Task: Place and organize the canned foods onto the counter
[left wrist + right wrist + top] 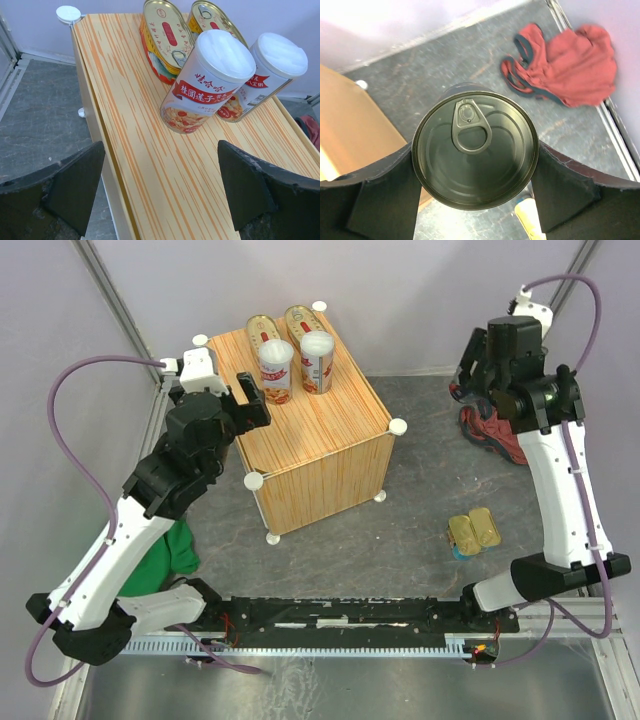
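Observation:
The counter [318, 445] is a light wood-grain box with white knobs. On its far end lie two oval gold cans [262, 332] [298, 318], and in front of them stand two tall white-lidded cans [275, 370] [317, 362]. My left gripper [160, 190] hangs open over the counter's left edge, empty, just short of the nearer tall can [207, 82]. My right gripper [475, 167] is held high at the right, shut on a dark round can [475, 150] with its pull-tab lid facing the camera. Two rectangular gold cans [474, 532] lie on the floor at the right.
A red cloth [565, 65] is crumpled on the floor by the right wall, below the right gripper. Beside the left arm a green cloth [180, 545] lies at the left. The grey floor spreads between the counter and the rectangular cans.

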Controlling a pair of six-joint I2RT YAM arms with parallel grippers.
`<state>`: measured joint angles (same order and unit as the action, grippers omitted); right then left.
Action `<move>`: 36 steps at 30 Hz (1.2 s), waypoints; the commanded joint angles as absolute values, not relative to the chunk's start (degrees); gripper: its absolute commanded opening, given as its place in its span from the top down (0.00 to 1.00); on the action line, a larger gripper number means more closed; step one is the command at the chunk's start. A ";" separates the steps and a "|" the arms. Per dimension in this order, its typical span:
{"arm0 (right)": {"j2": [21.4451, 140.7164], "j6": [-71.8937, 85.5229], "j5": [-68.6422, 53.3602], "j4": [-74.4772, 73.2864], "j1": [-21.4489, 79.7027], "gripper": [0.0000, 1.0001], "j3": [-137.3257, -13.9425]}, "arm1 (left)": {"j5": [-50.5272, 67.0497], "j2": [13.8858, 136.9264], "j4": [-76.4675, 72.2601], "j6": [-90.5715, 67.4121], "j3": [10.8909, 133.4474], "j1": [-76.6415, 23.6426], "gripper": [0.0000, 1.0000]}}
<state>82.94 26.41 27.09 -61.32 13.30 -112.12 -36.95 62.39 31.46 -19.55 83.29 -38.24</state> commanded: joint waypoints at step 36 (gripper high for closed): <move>107.76 14.77 41.74 -53.51 43.86 0.99 -150.64 | -33.22 59.72 32.58 -19.92 84.19 -37.21 0.00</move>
<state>108.33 15.51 38.50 -63.07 43.75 -146.47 -33.91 61.76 33.56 -19.62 84.77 -37.56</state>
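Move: The tomato can already in the right hand is bound for the free strip at the right of the counter top, about 22 cm to this hand's left, 5 cm ahead and 6 cm lower. The right white-lidded can stands some 30 cm left and 7 cm ahead, the left one about 8 cm farther left of it; the right oval tin lies roughly 9 cm beyond the right white-lidded can. From the left hand, that free strip is about 24 cm right, 8 cm ahead, 8 cm below. The tomato can, still pinched in the right fingers, is carried some 21 cm to the left towards the white-lidded cans, rising about 5 cm early on as it comes in over the counter's right edge. The hand turns counter-clockwise by roughly 25 degrees with a slight roll and tip-up, and slows almost to a stop without lowering. ##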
